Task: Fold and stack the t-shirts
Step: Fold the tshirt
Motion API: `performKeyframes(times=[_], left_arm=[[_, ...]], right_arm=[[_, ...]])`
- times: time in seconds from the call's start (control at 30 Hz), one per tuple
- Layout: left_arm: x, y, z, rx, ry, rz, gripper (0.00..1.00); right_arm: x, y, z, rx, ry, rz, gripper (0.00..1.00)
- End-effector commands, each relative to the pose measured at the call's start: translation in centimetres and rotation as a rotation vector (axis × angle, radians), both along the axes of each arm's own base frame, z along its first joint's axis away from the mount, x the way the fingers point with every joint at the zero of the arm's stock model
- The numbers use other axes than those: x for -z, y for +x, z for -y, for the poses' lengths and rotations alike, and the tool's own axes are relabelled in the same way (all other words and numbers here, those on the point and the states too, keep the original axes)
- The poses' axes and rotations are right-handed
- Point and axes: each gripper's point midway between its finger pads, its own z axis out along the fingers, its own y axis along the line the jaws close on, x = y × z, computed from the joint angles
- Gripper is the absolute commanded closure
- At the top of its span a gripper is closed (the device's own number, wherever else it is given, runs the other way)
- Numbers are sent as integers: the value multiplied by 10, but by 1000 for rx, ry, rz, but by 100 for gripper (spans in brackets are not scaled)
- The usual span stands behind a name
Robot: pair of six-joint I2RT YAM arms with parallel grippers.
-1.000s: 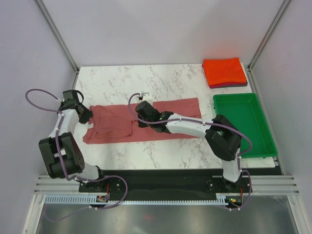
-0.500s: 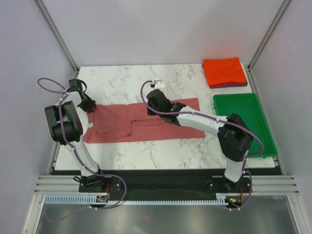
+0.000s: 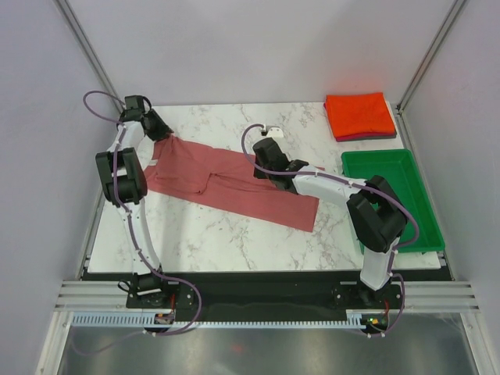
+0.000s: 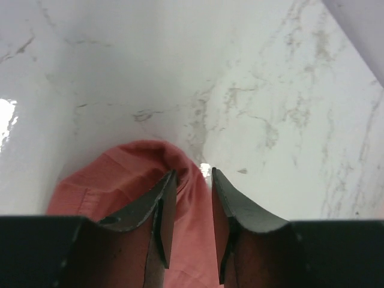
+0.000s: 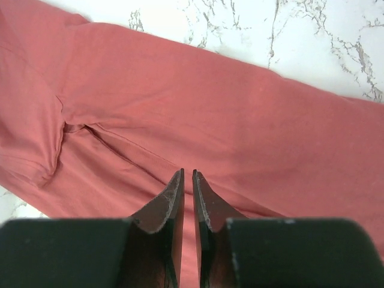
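Observation:
The dusty rose-red t-shirt [image 3: 226, 181] lies stretched on a slant across the marble table [image 3: 211, 238], from the far left down to the middle right. My left gripper [image 3: 162, 133] is at the far left edge, shut on a bunched corner of that shirt [image 4: 120, 180], with cloth filling the gap between its jaws [image 4: 193, 172]. My right gripper [image 3: 262, 158] is over the middle of the shirt. Its jaws [image 5: 187, 172] are nearly together above the cloth [image 5: 240, 114], and a crease runs beneath the fingertips. A folded orange-red t-shirt [image 3: 359, 113] lies on a folded maroon one [image 3: 367, 137] at the far right corner.
A green plastic tray [image 3: 387, 195] stands at the right edge, just in front of the folded stack, and the right arm's elbow is beside it. Frame posts rise at the two far corners. Grey walls close in the left and right sides.
Both grippers moved away from me, the left one with the rose-red shirt. Its left end went up to the far left corner, and the shirt swung from level to a slant.

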Motion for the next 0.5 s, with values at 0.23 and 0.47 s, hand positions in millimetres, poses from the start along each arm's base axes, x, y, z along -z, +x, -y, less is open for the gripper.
performKeyframes(times=[0.23, 0.47], left_arm=[[-91, -74, -24, -23, 190, 82, 64], [-71, -150, -39, -148, 227, -8, 69]], right_arm=[[-14, -10, -7, -40, 59, 12, 81], [-25, -28, -8, -89, 122, 6, 81]])
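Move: The left hand is down at the t-shirt's far left corner, which lies right at its fingers, about 2 cm below and barely to the left. The t-shirt's near left corner is some 15 cm back and 8 cm left, and the white label about 10 cm back and 5 cm left, both around 3 cm below. From the right hand, that near left corner lies roughly 41 cm left, 1 cm back and 9 cm lower. The left hand comes free of the t-shirt's far corner, drawing back about 13 cm while rising about 9. ##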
